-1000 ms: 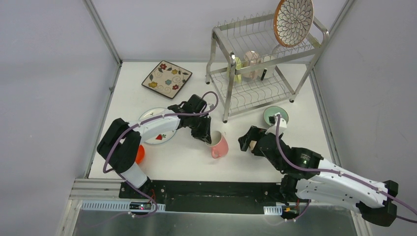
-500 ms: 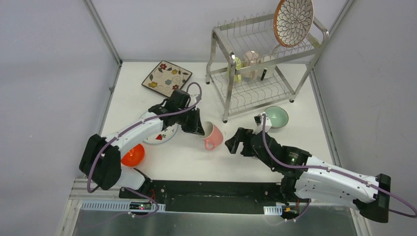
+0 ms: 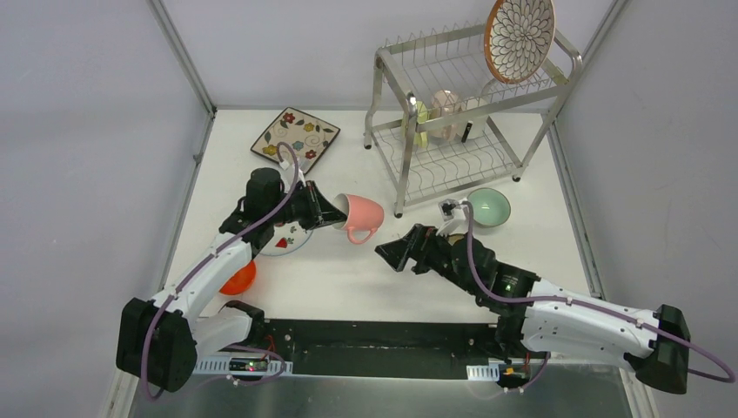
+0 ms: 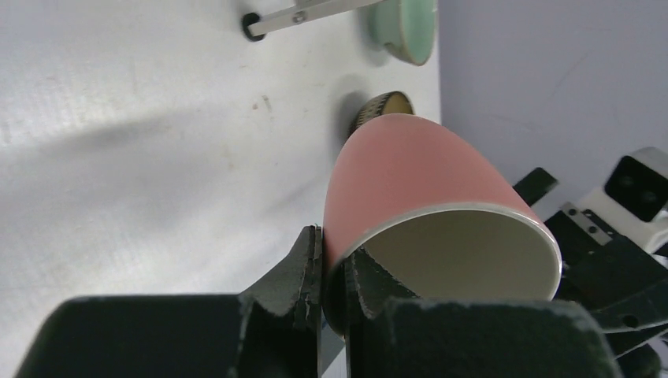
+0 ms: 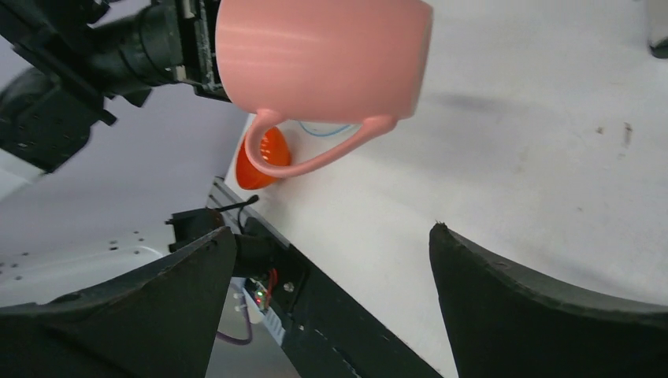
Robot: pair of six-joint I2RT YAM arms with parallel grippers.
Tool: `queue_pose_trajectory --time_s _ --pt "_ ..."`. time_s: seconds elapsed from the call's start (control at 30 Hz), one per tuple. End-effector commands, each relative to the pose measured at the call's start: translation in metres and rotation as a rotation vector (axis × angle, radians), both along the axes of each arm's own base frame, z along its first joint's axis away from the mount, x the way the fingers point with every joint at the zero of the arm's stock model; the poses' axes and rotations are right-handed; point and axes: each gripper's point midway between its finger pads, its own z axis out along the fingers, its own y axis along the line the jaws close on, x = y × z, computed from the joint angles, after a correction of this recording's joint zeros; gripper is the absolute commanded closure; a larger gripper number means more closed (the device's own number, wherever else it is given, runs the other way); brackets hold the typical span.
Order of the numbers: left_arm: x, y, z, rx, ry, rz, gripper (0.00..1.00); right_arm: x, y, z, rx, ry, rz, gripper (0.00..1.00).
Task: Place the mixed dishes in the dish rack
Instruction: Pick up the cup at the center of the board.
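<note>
My left gripper (image 3: 333, 212) is shut on the rim of the pink cup (image 3: 362, 215), which hangs on its side above the table with its handle down. In the left wrist view one finger sits inside the pink cup (image 4: 417, 173) and one outside, at my left gripper (image 4: 335, 260). My right gripper (image 3: 392, 254) stands open just right of and below the cup, holding nothing. From the right wrist the pink cup (image 5: 323, 55) hangs above the wide-apart right gripper (image 5: 331, 236). The dish rack (image 3: 396, 165) holds a round petal plate (image 3: 519, 35) on top and pale cups (image 3: 446, 113) below.
A square floral plate (image 3: 296, 139) lies at the back left. A white plate (image 3: 287, 239) and an orange bowl (image 3: 240, 279) sit under my left arm. A mint bowl (image 3: 488, 207) rests by the rack's front leg, and a brown bowl (image 4: 380, 111) lies near it.
My left gripper has lifted the pink cup off the table, tipped it sideways and drawn it left. My right gripper has moved left toward the cup.
</note>
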Motion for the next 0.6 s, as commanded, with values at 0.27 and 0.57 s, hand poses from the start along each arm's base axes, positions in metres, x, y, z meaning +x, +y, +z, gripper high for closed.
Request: queue_pose_trajectory --time_s 0.27,0.57 --pt "-0.024 -0.012 0.117 -0.424 -0.306 -0.092 1.00 -0.021 0.067 0.087 0.423 0.035 0.212 0.23" --pt "-0.040 -0.009 0.132 -0.528 -0.369 -0.130 1.00 -0.020 0.090 0.108 0.560 0.052 0.263 0.42"
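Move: About 8 cm ahead of the open right hand and 8 cm to its left, at nearly its height, hangs the pink cup, handle turned towards that hand. The near leg of the dish rack stands on the table some 9 cm ahead and 2 cm to the right, its foot about 20 cm below. The brown bowl lies roughly 19 cm right, 2 cm back and 17 cm down. From the left hand, whose shut fingers already hold the rim, the cup's middle is about 5 cm right, 1 cm ahead and 2 cm lower. Reaching left and rising, the right hand travels about 8 cm sideways and 5 cm up towards the cup's handle, rolling and swinging counter-clockwise as its wide-open fingers close by about a third. The left hand keeps its pinch on the rim, lifts the cup about 7 cm, drifting slightly back and to its right, and tips it up by some 25 degrees. The right fingertips come close to the handle; contact can't be seen. ##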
